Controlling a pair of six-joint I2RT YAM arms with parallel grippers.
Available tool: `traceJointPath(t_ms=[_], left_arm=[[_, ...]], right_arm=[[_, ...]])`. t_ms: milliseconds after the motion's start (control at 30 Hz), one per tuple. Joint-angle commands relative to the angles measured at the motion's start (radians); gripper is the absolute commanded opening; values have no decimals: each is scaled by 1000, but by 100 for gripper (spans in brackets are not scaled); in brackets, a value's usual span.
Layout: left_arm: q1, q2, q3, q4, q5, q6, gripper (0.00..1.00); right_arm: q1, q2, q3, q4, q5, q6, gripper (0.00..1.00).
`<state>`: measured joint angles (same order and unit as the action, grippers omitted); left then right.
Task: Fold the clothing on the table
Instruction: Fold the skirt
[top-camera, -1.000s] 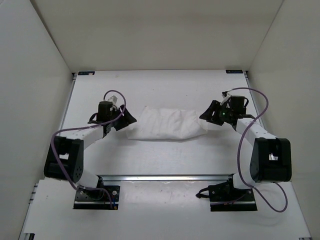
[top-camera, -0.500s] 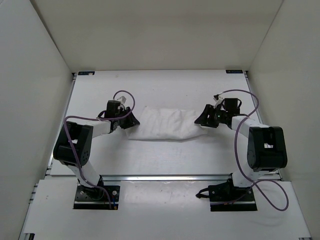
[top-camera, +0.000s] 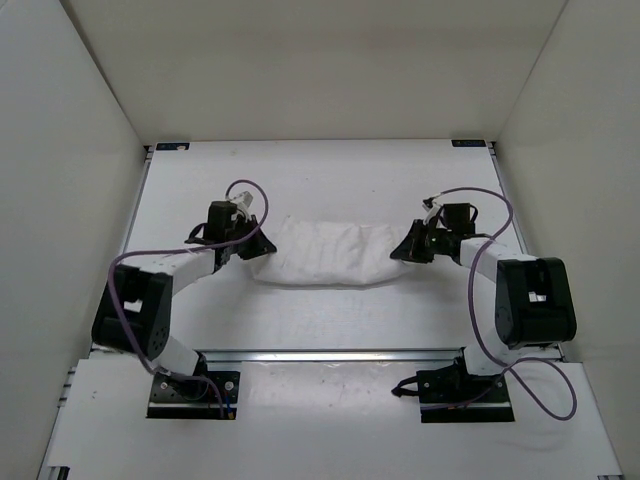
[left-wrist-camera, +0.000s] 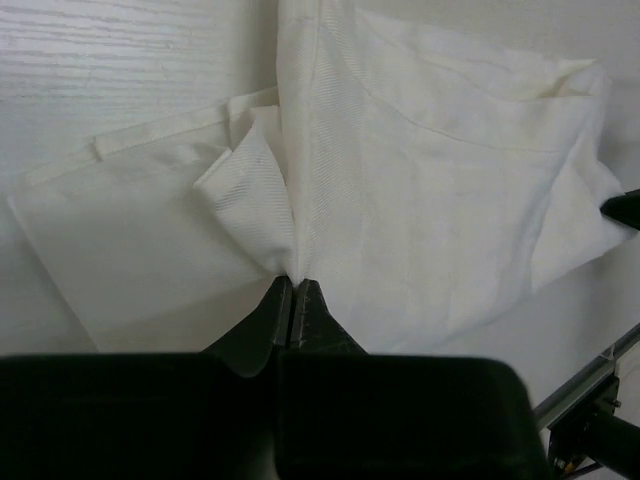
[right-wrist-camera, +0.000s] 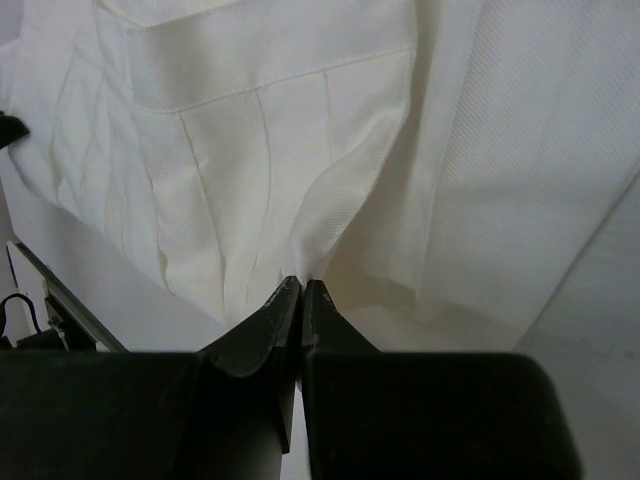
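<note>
The white clothing (top-camera: 325, 253) lies bunched across the middle of the table (top-camera: 320, 170), stretched between both arms. At its left end my left gripper (top-camera: 257, 243) is shut on a pinched ridge of the fabric (left-wrist-camera: 300, 220), which rises straight from the closed tips (left-wrist-camera: 295, 281). At the right end my right gripper (top-camera: 402, 248) is shut on a fold of the clothing (right-wrist-camera: 300, 180), the cloth gathered into the closed tips (right-wrist-camera: 302, 284). Ribbed weave and seams show in both wrist views.
White upright walls enclose the table on the left, back and right. A metal rail (top-camera: 330, 354) runs along the near edge between the arm bases. Purple cables loop over both arms.
Both grippers moved onto the ends of the clothing and closed on it. The garment has shifted slightly toward the near edge, its size and shape about the same as a second ago.
</note>
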<state>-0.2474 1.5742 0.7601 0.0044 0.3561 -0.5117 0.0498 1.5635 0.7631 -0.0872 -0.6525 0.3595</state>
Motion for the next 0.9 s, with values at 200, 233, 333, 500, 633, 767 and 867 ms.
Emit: traceJointPath(t_ms=[200, 233, 333, 500, 633, 767, 867], left_arm=[[-6, -312, -140, -115, -49, 7, 0], [-13, -328, -166, -127, -57, 4, 0], [-21, -358, -243, -119, -83, 1, 0], [-21, -318, -338, -107, -166, -1, 0], [-4, -301, -349, -93, -170, -8, 0], [11, -330, -233, -116, -149, -2, 39], [4, -348, -96, -211, -164, 25, 53]], right_arm=[[16, -26, -44, 29, 62, 62, 0], [18, -23, -50, 29, 62, 64, 0], [27, -28, -59, 6, 112, 84, 0], [22, -56, -105, -6, 220, 111, 0], [31, -34, -99, -13, 202, 98, 0], [62, -35, -62, 14, 143, 55, 14], [107, -124, -25, -19, 204, 32, 38]])
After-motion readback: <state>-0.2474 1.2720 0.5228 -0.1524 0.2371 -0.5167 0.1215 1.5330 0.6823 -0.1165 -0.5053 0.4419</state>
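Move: Each hand already pinches an end of the folded skirt. The skirt's middle lies about 13 cm to the left hand's right, level ahead and some 4 cm lower, and about 12 cm to the right hand's left, level ahead and 5 cm lower. From the left hand, a loose flap of the skirt sticks out about 4 cm back and 2 cm left, and the metal rail runs some 21 cm straight back. Back towards the robot goes the left hand, about 10 cm and slightly left, its pinched end of the skirt first lifted some 4 cm, then lowered to near the table. The right hand keeps its pinch and eases down and back some 3 cm, tipping slightly downward. Both then open and let go of the cloth, the left starting to rise and edge forward. ##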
